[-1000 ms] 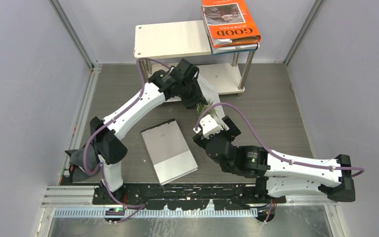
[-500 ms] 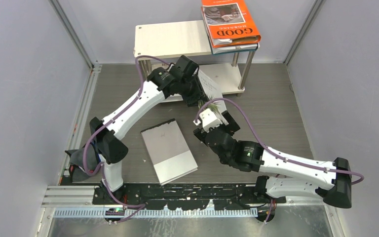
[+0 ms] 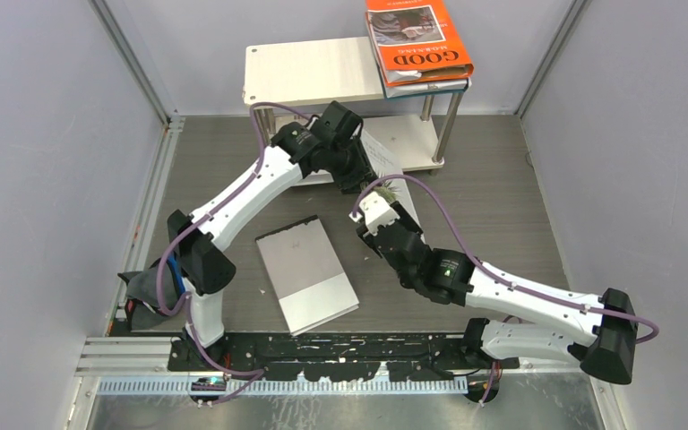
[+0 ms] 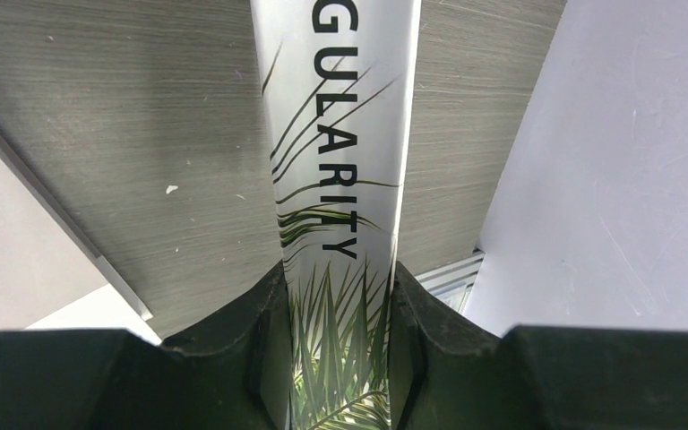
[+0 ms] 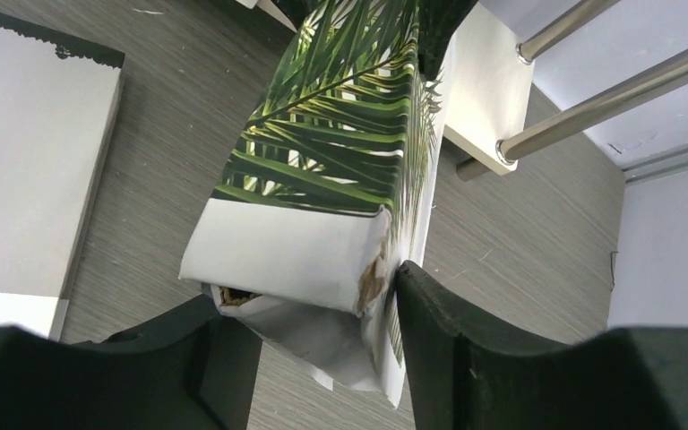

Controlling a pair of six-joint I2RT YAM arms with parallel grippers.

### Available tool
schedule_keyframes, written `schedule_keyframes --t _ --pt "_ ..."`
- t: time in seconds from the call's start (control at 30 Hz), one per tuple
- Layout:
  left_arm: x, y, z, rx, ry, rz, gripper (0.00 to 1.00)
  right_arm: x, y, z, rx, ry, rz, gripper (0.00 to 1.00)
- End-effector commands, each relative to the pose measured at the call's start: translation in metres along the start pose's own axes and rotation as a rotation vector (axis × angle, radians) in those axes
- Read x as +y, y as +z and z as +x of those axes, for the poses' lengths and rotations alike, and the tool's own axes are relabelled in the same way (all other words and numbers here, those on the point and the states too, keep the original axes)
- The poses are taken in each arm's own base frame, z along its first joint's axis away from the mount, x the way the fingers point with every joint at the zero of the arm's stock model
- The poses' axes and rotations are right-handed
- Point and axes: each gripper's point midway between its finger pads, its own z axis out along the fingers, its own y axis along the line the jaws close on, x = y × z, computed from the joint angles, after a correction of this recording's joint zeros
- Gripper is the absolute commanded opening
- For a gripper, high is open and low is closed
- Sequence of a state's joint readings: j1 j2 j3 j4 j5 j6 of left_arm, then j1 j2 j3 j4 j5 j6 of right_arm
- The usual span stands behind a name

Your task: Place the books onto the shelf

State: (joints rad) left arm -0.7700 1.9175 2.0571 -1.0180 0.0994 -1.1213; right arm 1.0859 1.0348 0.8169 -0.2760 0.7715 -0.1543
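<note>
My left gripper (image 3: 359, 176) (image 4: 339, 300) is shut on the white palm-leaf book (image 3: 382, 159) (image 4: 340, 134), held on edge and tilted in front of the shelf (image 3: 313, 72). My right gripper (image 3: 383, 202) (image 5: 322, 309) straddles the book's (image 5: 322, 134) lower, torn end. Its right finger touches the cover; whether the left finger presses is unclear. The orange "GOOD" book (image 3: 417, 40) lies on the shelf's top board over another book. A plain grey-white book (image 3: 306, 273) (image 5: 27, 161) lies flat on the table.
The shelf's lower board (image 3: 409, 139) (image 5: 484, 90) and silver legs (image 5: 591, 90) are just behind the held book. Grey walls close in the left, right and back sides. The grey-white book lies between the two arms' bases.
My right gripper has advanced up and left to the palm-leaf book's lower end and its jaws have narrowed around it. The left gripper still holds the book, barely moved.
</note>
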Motion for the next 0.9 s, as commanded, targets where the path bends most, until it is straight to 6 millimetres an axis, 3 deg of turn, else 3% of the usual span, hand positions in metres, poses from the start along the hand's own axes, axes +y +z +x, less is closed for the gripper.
schedule_keyframes --t 0.0,0.13,0.3,0.6,0.87 --pt "-0.024 -0.014 -0.004 -0.006 0.021 0.092 0.35 -0.006 0.003 -0.013 -0.057 0.067 0.013 0.56" --pt "-0.025 -0.013 -0.007 -0.022 0.014 0.093 0.51 -0.010 0.002 -0.008 -0.058 0.091 0.014 0.51" --pt "-0.024 -0.015 -0.015 -0.058 0.000 0.101 0.60 -0.015 0.003 -0.006 -0.068 0.121 0.020 0.47" --pt "-0.018 -0.022 -0.027 -0.097 -0.021 0.102 0.63 -0.021 0.006 -0.010 -0.084 0.176 0.024 0.39" --pt "-0.002 -0.050 -0.049 -0.237 -0.077 0.098 0.65 -0.040 -0.006 -0.023 -0.134 0.227 0.062 0.35"
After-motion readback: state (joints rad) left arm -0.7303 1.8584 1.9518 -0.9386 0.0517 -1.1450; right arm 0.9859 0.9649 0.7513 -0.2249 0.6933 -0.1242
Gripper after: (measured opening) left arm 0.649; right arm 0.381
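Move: The white Singularity book is in the left hand's fingers, its middle some 5 cm right of that hand and 3 cm lower. From the right hand, whose half-open fingers straddle its near end, the middle is about 9 cm ahead and 2 cm left, roughly level. From the right hand, the lower shelf board lies some 17 cm ahead, 6 cm left and 13 cm down; the grey book 14 cm back, 18 cm left and 18 cm down. Right hand pinches the book's near end, easing 2 cm right; left opens and slips off forward-left. ##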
